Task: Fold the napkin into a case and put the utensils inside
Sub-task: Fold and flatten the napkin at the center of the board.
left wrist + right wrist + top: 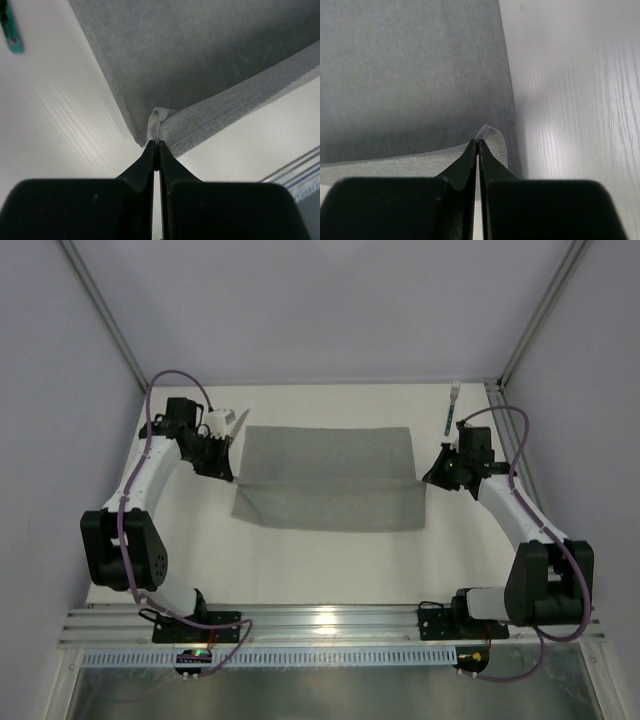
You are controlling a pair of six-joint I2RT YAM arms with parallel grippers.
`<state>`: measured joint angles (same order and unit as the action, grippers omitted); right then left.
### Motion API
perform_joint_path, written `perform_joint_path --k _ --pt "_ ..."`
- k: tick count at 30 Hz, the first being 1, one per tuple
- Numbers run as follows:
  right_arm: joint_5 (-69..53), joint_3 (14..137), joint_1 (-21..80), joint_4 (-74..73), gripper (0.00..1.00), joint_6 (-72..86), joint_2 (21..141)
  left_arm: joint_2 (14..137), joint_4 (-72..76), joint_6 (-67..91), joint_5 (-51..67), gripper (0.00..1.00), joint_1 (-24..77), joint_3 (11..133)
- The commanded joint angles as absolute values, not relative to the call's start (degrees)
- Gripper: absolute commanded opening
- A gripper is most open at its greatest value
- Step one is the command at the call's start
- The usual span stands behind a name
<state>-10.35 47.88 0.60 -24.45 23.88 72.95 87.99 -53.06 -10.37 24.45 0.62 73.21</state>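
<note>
The light-grey napkin (330,478) lies mid-table, with one edge stretched straight across its middle between my two grippers. At the cloth's left side my left gripper (232,476) is shut on a corner of that edge (159,120). My right gripper (426,480) is likewise shut on the opposite corner (490,134) at the right side. The fork (451,408) lies at the far right, beyond the right gripper. A silver knife blade (238,423) pokes out by the left wrist, its handle hidden. A teal handle end (12,34) shows at the left wrist view's edge.
Metal frame posts (105,320) rise at both back corners, and grey walls close in the white table (330,565). An aluminium rail (330,622) runs along the near edge between the arm bases.
</note>
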Motion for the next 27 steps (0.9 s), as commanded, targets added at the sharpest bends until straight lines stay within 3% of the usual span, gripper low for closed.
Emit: perform_joint_path --k 1,9,15,27 --pt "-5.1 57.3 0.0 -16.4 0.03 22.2 80.9 94.4 -47.1 -7.2 20.7 0.0 -0.7 80.3" --pt "-4.0 71.3 2.0 -16.3 0.03 22.3 102.0 108.3 -42.8 -2.7 17.6 0.0 -0.6 89.9" --pt "-3.0 82.8 2.2 -17.8 0.03 23.6 109.4 113.5 -40.7 -0.4 16.3 0.0 -0.6 97.3" --pt "-0.9 94.7 2.2 -22.9 0.03 25.5 120.9 122.0 -42.5 -0.4 13.6 0.0 2.2 104.6"
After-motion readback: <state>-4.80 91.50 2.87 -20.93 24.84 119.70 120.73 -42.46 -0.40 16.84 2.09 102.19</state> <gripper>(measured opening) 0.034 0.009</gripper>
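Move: The held near edge goes toward the napkin's flat far edge: its left corner is roughly 26 cm ahead of the left hand, 1 cm right and 10 cm lower; its right corner is some 25 cm ahead of the right hand, 2 cm left and 8 cm lower. The knife's middle lies about 22 cm ahead of the left hand and 3 cm left, the fork's about 31 cm ahead of the right hand and 10 cm right, both on the board. Both hands, still pinching the near corners, sweep forward about 20 cm toward the far edge, sinking some 4 cm. ##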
